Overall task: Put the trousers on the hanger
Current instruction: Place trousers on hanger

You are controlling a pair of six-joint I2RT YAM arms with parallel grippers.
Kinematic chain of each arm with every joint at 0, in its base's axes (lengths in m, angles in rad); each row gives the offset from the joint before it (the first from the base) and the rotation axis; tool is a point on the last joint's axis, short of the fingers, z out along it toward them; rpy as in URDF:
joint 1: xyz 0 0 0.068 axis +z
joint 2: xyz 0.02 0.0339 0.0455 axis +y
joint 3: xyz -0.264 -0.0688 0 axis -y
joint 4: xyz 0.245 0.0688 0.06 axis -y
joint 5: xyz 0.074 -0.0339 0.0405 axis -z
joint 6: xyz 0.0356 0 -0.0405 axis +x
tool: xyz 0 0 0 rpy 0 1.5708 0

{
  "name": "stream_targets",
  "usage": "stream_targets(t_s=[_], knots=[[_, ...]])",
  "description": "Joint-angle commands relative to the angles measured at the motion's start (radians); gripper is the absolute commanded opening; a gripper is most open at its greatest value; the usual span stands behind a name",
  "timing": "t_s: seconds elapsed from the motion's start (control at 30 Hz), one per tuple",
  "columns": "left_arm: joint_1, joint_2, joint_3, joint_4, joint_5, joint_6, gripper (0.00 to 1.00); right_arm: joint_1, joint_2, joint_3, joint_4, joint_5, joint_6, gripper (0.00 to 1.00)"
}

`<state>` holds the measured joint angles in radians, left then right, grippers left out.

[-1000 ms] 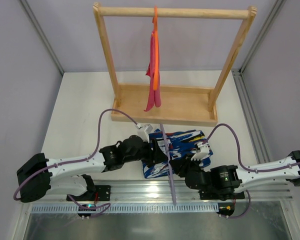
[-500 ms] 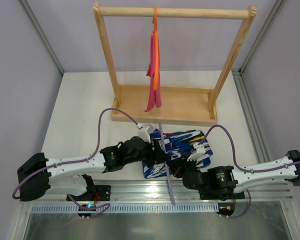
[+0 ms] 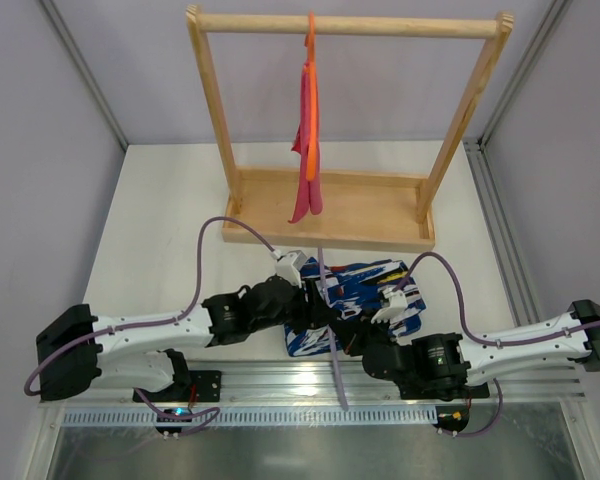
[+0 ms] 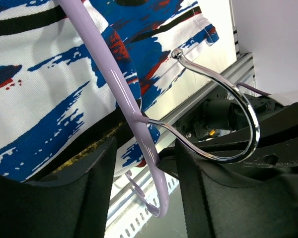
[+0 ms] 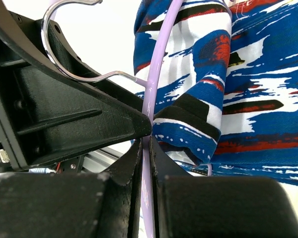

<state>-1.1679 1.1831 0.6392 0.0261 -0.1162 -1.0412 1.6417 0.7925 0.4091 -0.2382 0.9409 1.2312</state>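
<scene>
The trousers (image 3: pixel 375 285) lie crumpled on the table between the two arms, their blue, white, red and black print filling the left wrist view (image 4: pixel 49 74) and the right wrist view (image 5: pixel 248 89). The lilac hanger (image 3: pixel 341 390) stands tilted over them, its silver hook (image 4: pixel 248 124) curving to the right. My right gripper (image 3: pixel 352 338) (image 5: pixel 148 144) is shut on the hanger's bar (image 5: pixel 156 74) just below the hook. My left gripper (image 3: pixel 323 312) (image 4: pixel 146 148) straddles the same bar (image 4: pixel 116 84) with its jaws apart and a gap showing on one side.
A wooden rack (image 3: pixel 330 215) stands at the back of the table. An orange hanger with pink cloth (image 3: pixel 308 140) hangs from its top rail. An aluminium rail (image 3: pixel 280 378) runs along the near edge under both arms. Purple cables loop above each forearm.
My right gripper has closed onto the hanger's bar and its arm has crept slightly left. The left gripper and the trousers have hardly moved.
</scene>
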Motion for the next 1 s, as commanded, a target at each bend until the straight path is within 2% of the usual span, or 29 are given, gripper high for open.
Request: stream_targets(t_s=[0.0,0.17,0.2,0.27,0.33,0.47,0.6,0.63,0.67,0.7,0.73,0.77,0.8,0.83,0.93,0.97], knots=[[0.002,0.027,0.047,-0.052,-0.085,-0.023,0.49,0.015,0.019,0.002,0.045,-0.033,-0.002,0.08],[0.002,0.026,0.043,-0.077,-0.103,-0.048,0.36,0.018,0.036,0.004,0.037,-0.040,0.001,0.09],[0.004,0.024,0.050,-0.109,-0.118,-0.052,0.28,0.018,0.033,0.000,0.036,-0.039,0.005,0.11],[0.002,0.026,0.060,-0.144,-0.129,-0.059,0.20,0.021,0.019,-0.007,0.030,-0.036,0.010,0.15],[0.002,0.024,0.062,-0.164,-0.132,-0.060,0.15,0.021,0.002,-0.013,0.024,-0.031,0.014,0.23],[0.002,0.009,0.060,-0.195,-0.143,-0.074,0.00,0.023,-0.055,-0.019,-0.010,-0.010,0.007,0.31],[0.004,-0.007,0.060,-0.233,-0.152,-0.086,0.00,0.023,-0.146,-0.010,-0.067,0.025,0.007,0.42],[0.002,-0.014,0.060,-0.245,-0.155,-0.089,0.00,0.009,-0.159,-0.006,-0.134,0.033,0.025,0.45],[0.002,-0.019,0.057,-0.249,-0.157,-0.089,0.00,-0.021,-0.170,0.005,-0.165,0.013,0.048,0.54],[0.001,-0.025,0.057,-0.250,-0.158,-0.091,0.00,-0.057,-0.200,0.007,-0.174,-0.017,0.021,0.59],[0.002,-0.034,0.051,-0.253,-0.161,-0.091,0.00,-0.147,-0.217,0.004,-0.146,-0.052,-0.016,0.62],[0.002,-0.037,0.045,-0.253,-0.168,-0.091,0.00,-0.193,-0.239,-0.012,-0.106,-0.106,-0.130,0.70],[0.002,-0.040,0.042,-0.253,-0.169,-0.091,0.00,-0.238,-0.254,-0.018,-0.070,-0.202,-0.166,0.74],[0.002,-0.039,0.042,-0.256,-0.172,-0.091,0.00,-0.337,-0.266,-0.019,-0.050,-0.243,-0.185,0.76],[0.002,-0.036,0.039,-0.253,-0.172,-0.091,0.00,-0.468,-0.244,-0.013,-0.001,-0.375,-0.271,0.78],[0.002,-0.033,0.037,-0.244,-0.171,-0.092,0.00,-0.547,-0.224,-0.004,0.022,-0.414,-0.295,0.78]])
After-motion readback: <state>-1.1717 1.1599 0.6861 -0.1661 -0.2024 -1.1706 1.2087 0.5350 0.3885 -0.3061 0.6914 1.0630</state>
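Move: The lavender hanger's tube runs between the open left fingers, about 1 cm to the right of the left hand and 1 cm below it; the shut right fingers already hold the same tube. The trousers' middle lies about 6 cm right of the left hand, 2 cm ahead and 11 cm down. From the right hand it is some 5 cm right, 4 cm ahead and 11 cm down, with the rack base about 26 cm straight ahead. Close the left gripper on the lavender tube beside the hook's root and keep it pinched, easing about 2 cm left. Once the left has closed in, open the right fingers to let go of the tube, backing off about 1 cm, then carry them wide open some 7 cm forward and 5 cm right, rising slightly, to over the trousers. ##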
